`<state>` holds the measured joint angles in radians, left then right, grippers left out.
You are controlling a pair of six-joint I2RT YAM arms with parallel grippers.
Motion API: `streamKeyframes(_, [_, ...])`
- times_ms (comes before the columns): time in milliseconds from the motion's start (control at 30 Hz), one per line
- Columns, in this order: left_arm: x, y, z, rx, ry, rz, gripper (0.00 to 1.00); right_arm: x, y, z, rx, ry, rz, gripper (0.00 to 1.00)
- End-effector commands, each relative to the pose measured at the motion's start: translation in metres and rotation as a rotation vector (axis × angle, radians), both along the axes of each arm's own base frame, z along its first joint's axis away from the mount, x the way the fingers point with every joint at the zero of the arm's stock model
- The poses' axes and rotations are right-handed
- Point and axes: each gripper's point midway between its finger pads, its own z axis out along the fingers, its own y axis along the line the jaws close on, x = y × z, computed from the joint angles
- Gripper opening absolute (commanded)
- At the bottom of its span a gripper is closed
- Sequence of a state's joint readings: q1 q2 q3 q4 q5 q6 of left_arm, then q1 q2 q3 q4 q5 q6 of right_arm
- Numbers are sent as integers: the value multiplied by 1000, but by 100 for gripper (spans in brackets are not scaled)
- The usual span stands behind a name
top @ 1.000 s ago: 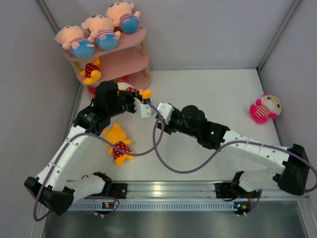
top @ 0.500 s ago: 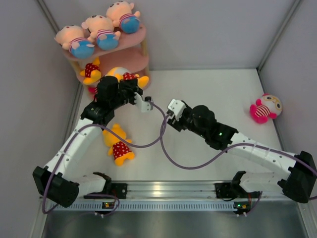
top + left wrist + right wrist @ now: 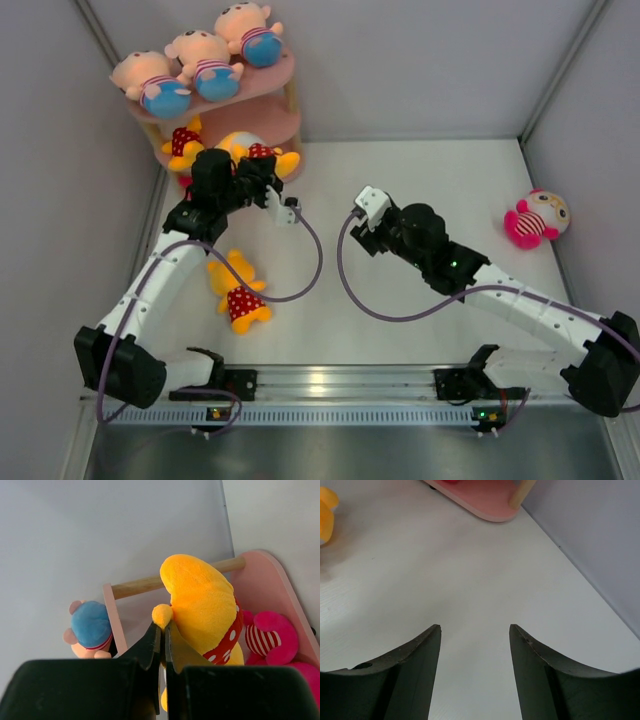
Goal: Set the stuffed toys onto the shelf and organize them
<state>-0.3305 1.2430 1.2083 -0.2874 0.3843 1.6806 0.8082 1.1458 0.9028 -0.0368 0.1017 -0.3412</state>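
Note:
The pink shelf (image 3: 268, 128) stands at the back left, with three boy dolls (image 3: 205, 62) on its top board and a yellow bear (image 3: 184, 143) on the middle board. My left gripper (image 3: 258, 162) is shut on a second yellow bear (image 3: 250, 150), pinching its tail, and holds it at the middle board. A pink striped doll (image 3: 267, 637) lies on the lower board beside it. My right gripper (image 3: 366, 207) is open and empty over the table's middle (image 3: 475, 627). A third yellow bear (image 3: 238, 290) and a pink doll (image 3: 535, 219) lie on the table.
Grey walls close in the table on the left, back and right. The shelf's wooden post (image 3: 150, 583) crosses just behind the held bear. Purple cables (image 3: 335, 290) hang between the arms over the table.
My left gripper has carried the yellow bear farther back at the shelf's middle board. My right gripper has pulled away to the right, open and empty.

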Motion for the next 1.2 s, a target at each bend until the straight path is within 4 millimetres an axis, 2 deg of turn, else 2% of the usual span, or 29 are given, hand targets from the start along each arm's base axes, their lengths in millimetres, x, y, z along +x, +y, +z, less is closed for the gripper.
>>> streamKeyframes(0, [13, -2, 34, 8, -156, -71, 0, 0, 0, 21, 70, -36, 7, 57])
streamKeyframes(67, [21, -3, 31, 13, -166, -86, 0, 0, 2, 18, 69, -29, 12, 57])
streamKeyframes(200, [36, -2, 39, 22, -228, -96, 0, 0, 4, 16, 71, -21, 19, 57])
streamKeyframes(267, [44, -4, 34, 31, -224, -106, 0, 1, 6, 15, 69, -19, 22, 57])
streamKeyframes(400, [55, -5, 43, 20, -247, -108, 0, 0, 7, 14, 70, -16, 28, 57])
streamKeyframes(500, [67, 0, 40, 11, -230, -98, 0, 1, 7, 11, 57, -20, 29, 57])
streamKeyframes(667, [88, 23, 25, -33, -166, -64, 0, 5, 11, 5, 35, -20, 38, 57])
streamKeyframes(900, [94, 33, 11, -124, -67, -46, 0, 9, 24, -3, 35, -4, 70, 57])
streamKeyframes(1067, [95, 45, -8, -163, 3, -15, 0, 11, 27, -5, 42, 1, 71, 57])
streamKeyframes(1167, [102, 52, -10, -218, 32, 24, 0, 11, 27, -6, 41, 4, 72, 57])
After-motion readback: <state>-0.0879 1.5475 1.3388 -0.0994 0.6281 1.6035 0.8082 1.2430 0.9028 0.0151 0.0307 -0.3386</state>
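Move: The left hand already pinches an orange toy by its ear; the free right part of the middle shelf lies about 15 cm ahead, 8 cm left and 5 cm below. The shelved orange toy is roughly 11 cm ahead, 24 cm left and slightly lower; the pink toys are some 14 cm ahead, 9 cm left, 20 cm down. From the idle right hand that shelf spot is around 29 cm ahead and 35 cm left, a little above. Left hand carries the ear-pinched orange toy about 10 cm forward, then 5 cm left, into the middle shelf. ##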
